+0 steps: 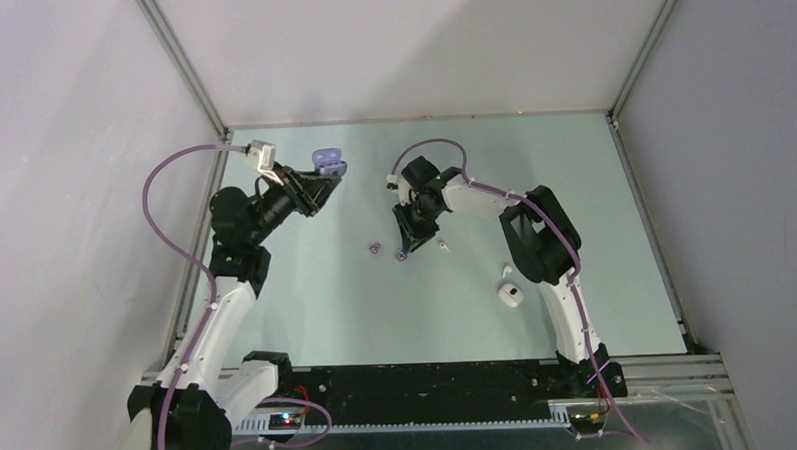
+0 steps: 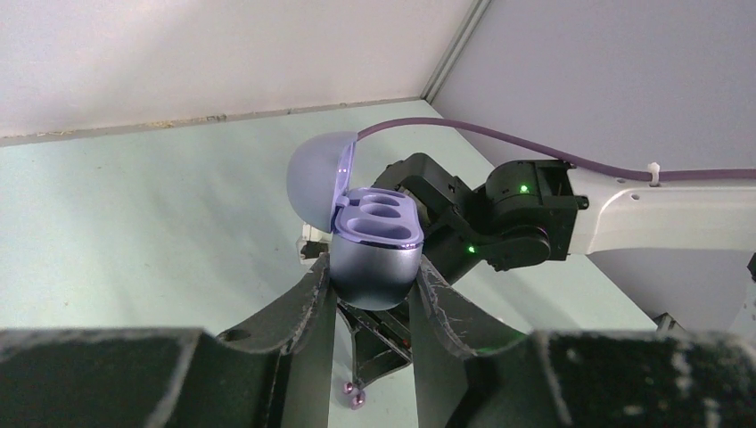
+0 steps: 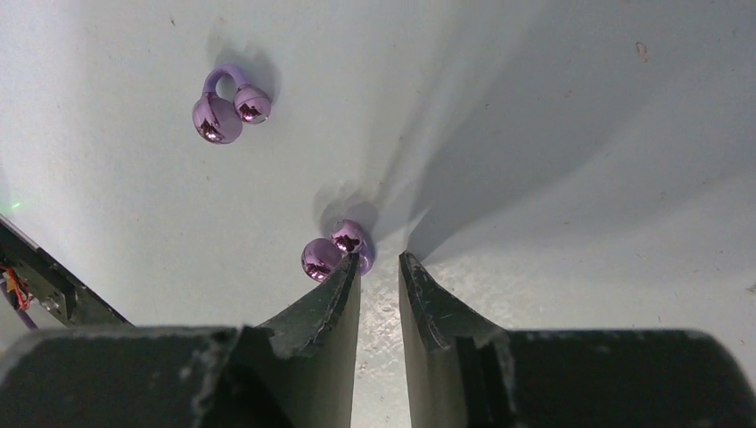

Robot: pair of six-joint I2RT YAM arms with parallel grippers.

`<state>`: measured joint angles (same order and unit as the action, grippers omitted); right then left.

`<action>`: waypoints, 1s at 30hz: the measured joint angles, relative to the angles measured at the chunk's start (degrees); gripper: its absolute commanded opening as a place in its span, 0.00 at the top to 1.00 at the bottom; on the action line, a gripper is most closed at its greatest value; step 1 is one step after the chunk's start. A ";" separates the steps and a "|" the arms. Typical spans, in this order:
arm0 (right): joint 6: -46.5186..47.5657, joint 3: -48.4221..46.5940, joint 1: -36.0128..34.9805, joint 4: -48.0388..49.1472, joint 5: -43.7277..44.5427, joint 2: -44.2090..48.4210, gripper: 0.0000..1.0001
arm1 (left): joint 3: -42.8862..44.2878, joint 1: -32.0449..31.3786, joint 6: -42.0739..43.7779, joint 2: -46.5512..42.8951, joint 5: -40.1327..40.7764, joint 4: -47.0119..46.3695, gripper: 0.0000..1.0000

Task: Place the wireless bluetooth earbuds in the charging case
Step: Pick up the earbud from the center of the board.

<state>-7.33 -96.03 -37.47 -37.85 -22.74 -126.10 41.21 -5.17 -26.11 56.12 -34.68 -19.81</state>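
My left gripper [image 1: 323, 180] is raised at the back left and shut on the pale purple charging case [image 2: 374, 263]. The case's lid [image 2: 319, 183] stands open and both of its sockets look bare. My right gripper [image 3: 379, 260] is down at the table with its jaws slightly apart and nothing between them. Its left fingertip [image 3: 343, 276] touches one purple earbud [image 3: 337, 251], which lies just outside the gap. A second purple earbud [image 3: 227, 105] lies apart, further left. In the top view they are the nearer earbud [image 1: 403, 255] and the second earbud [image 1: 375, 249].
A small white earbud [image 1: 442, 245] lies just right of the right gripper. A white charging case [image 1: 512, 294] sits near the right arm's base, with a small white piece [image 1: 506, 271] beside it. Grey walls close in the table on three sides.
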 measured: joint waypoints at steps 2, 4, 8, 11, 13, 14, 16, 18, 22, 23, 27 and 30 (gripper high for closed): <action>-0.22 -0.09 -0.31 -0.09 0.92 0.00 0.70 | 0.00 0.00 -0.04 0.00 0.02 -0.02 1.00; -0.39 -0.28 -0.85 -0.26 2.32 0.00 0.70 | 0.00 0.00 -0.42 0.04 0.00 -0.02 1.00; -0.55 -0.74 -2.84 -0.44 6.49 0.20 0.70 | 0.00 0.00 -0.98 0.26 0.02 -0.26 1.00; -0.63 -0.87 -4.13 -0.46 9.33 0.35 0.74 | 0.00 0.02 -1.09 0.61 0.00 -0.63 1.00; -0.63 -0.96 -4.50 -0.61 10.69 0.42 0.81 | 0.00 0.04 -1.16 0.81 0.00 -0.63 1.00; -0.63 -0.98 -4.70 -0.66 11.26 0.42 0.87 | -0.02 0.07 -1.31 0.87 0.00 -0.61 1.00; -0.61 -1.03 -4.74 -0.70 11.91 0.42 0.99 | -0.09 0.07 -1.38 0.92 -0.02 -0.61 1.00; -0.61 -1.03 -4.79 -0.59 12.04 0.42 1.00 | -0.17 0.11 -1.38 0.92 -0.02 -0.63 1.00; 0.44 -0.85 -4.85 -0.63 13.14 0.94 1.00 | -0.22 0.11 -1.42 1.01 -0.02 -0.68 1.00; 1.09 -0.57 -4.90 -0.61 13.55 1.31 1.00 | -0.22 0.13 -1.42 1.14 -0.02 -0.85 1.00; 5.44 0.90 -4.90 -0.46 15.58 4.35 1.00 | -0.22 0.13 -1.44 2.14 0.00 -1.95 1.00; 10.34 1.73 -4.90 0.44 17.70 8.17 1.00 | -0.22 0.15 -1.33 2.78 -0.02 -2.12 1.00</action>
<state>3.01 -94.30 -42.37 -37.41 -5.04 -117.93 40.99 -5.02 -27.44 58.89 -34.70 -21.93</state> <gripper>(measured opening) 0.007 0.351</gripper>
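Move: The purple earbud in the centre of the board lies right at the right hand's low fingertips, about 1 cm back and 1 cm left of the hand point and 1 cm below it. From this hand the other purple earbud is some 6 cm left and 1 cm ahead, the small white earbud about 7 cm right and 1 cm ahead. From the left hand, the centre earbud is roughly 11 cm right, level fore-and-aft, and 29 cm below. Shifting barely 1 cm left at board height, the right hand tilts some 10 degrees so its fingers stand steeper, bringing them around the centre earbud's ear loop. The fingers then close from a quarter open to shut, pinching the loop, and the hand lifts about 4 cm, drifting forward and back to the right as the wrist goes on swinging the fingertips forward. ##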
